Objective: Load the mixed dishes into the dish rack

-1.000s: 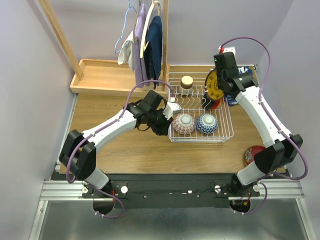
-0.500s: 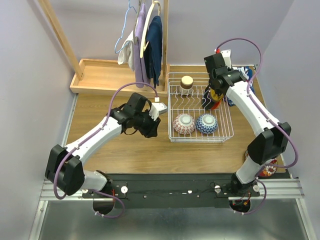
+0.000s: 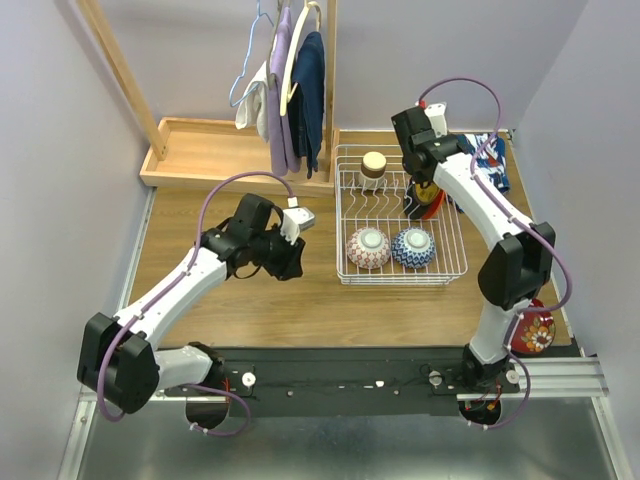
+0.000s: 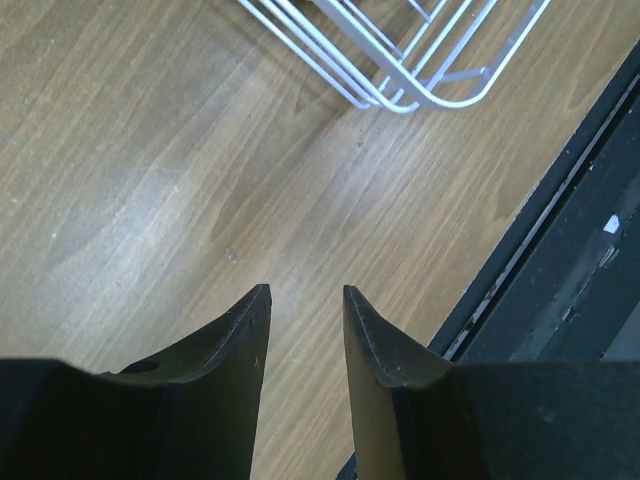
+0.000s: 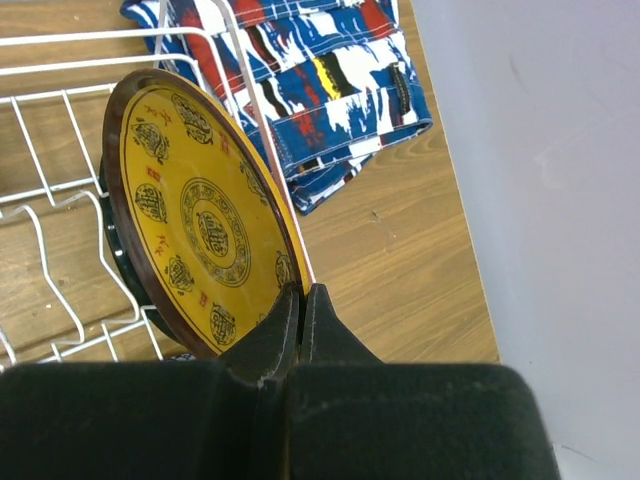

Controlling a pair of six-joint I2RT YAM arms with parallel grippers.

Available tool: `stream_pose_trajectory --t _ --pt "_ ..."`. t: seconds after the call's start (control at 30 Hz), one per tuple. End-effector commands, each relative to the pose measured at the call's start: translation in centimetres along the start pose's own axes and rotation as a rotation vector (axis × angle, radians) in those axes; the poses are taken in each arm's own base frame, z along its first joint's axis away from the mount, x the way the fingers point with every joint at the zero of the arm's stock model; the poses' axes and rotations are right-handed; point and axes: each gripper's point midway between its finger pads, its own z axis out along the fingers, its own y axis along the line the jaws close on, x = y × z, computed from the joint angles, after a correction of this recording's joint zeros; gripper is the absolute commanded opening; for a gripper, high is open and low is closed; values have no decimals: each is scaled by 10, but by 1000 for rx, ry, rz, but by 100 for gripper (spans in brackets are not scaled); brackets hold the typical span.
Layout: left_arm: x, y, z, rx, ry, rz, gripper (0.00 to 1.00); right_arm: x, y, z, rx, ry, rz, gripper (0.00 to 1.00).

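Observation:
The white wire dish rack [image 3: 452,262] holds a tan cup [image 3: 373,165], a red-white bowl [image 3: 368,247] and a blue-patterned bowl [image 3: 412,247]. My right gripper [image 5: 302,292] is shut on the rim of the orange plate [image 5: 195,225]. The plate stands on edge inside the rack's far right part [image 5: 45,235], with a dark plate edge [image 5: 118,262] behind it. In the top view the right gripper [image 3: 424,190] is over that corner. My left gripper [image 4: 305,290] is open and empty above bare wood, left of the rack [image 4: 400,70]. A dark red plate [image 3: 532,332] lies on the table at front right.
A blue-red patterned cloth [image 5: 320,70] lies just outside the rack's far right corner. A shallow wooden tray [image 3: 205,150] and hanging clothes [image 3: 295,85] are at the back left. The table's dark front rail [image 4: 560,280] is close to the left gripper.
The left arm has drawn back leftward from the rack and its jaws have widened. The right arm has swung the orange plate left and down into the rack's far right corner.

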Motion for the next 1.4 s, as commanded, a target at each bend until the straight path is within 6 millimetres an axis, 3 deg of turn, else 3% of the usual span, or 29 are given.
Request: stream_pose_trajectory --t 0.0,0.23,0.27,0.3,0.33,0.43,0.5,0.63,0.77,0.8,0.9,1.0,1.03,1.07,1.1,1.2,1.3,1.37 --pt "-1 -5 -7 16 -47 -9 45 -4 9 3 60 -16 16 1" --pt "-6 1 -10 1 -77 -20 46 38 35 12 0 86 -68 0" --pt "-7 2 -10 0 -78 -27 47 44 40 13 -23 101 -81 4" --pt "-8 3 -10 -1 -81 -26 47 46 42 13 -32 106 -86 21" --pt "-9 3 -10 1 -82 -30 47 42 44 12 -46 102 -77 30" --pt "-12 5 -9 -2 -79 -29 48 27 44 5 -82 75 -47 47" --pt "-15 7 -9 -8 -80 -23 48 13 38 -5 -99 39 -15 52" --pt "-30 13 -10 -23 -68 -5 49 4 17 -25 -122 -7 21 63" --pt "-62 17 -21 -41 -101 74 54 23 -27 -23 -155 44 67 73" --pt "-65 17 -23 -39 -96 81 54 42 -47 -5 -160 117 98 76" --pt "-78 11 -26 2 -89 127 57 73 -90 9 -180 200 88 82" --pt "-91 2 -29 38 -90 161 60 106 -119 14 -182 207 -11 89" --pt "-92 0 -27 48 -79 168 60 128 -124 21 -187 241 -24 89" --pt "-103 -4 -30 55 -91 193 63 131 -138 16 -187 220 -8 90" --pt "-101 -9 -31 76 -71 206 64 144 -152 20 -223 241 6 91" --pt "-110 -24 -31 139 -50 233 65 192 -162 16 -291 349 -53 89" --pt "-118 -34 -28 170 -43 243 65 243 -159 6 -371 488 -109 86" --pt "-116 -41 -24 183 -28 262 65 261 -155 -1 -406 509 -134 79"
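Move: The right hand holds the yellow plate by its edge over its slot in the dish rack; the slot's middle lies about 12 cm below, 3 cm ahead and 3 cm left. The black plate stands about 3 cm right of the slot, with the orange one 2 cm beyond; the blue bowl sits some 16 cm nearer. The red flowered plate lies 27 cm back, 17 cm right and 22 cm below. From the left hand the slot is about 25 cm ahead, 26 cm right and 3 cm below. The right hand lowers the yellow plate about 5 cm, easing 2 cm left, into the rack beside the black plate, then opens, lets go and rises clear before sweeping right and back, then down, wide open, its fingers tilting down some 25 degrees, towards the red flowered plate. Meanwhile the left hand, after waiting, climbs about 10 cm, drifting 5 cm forward and 5 cm right beside the rack as its fingers open further, touching nothing. ##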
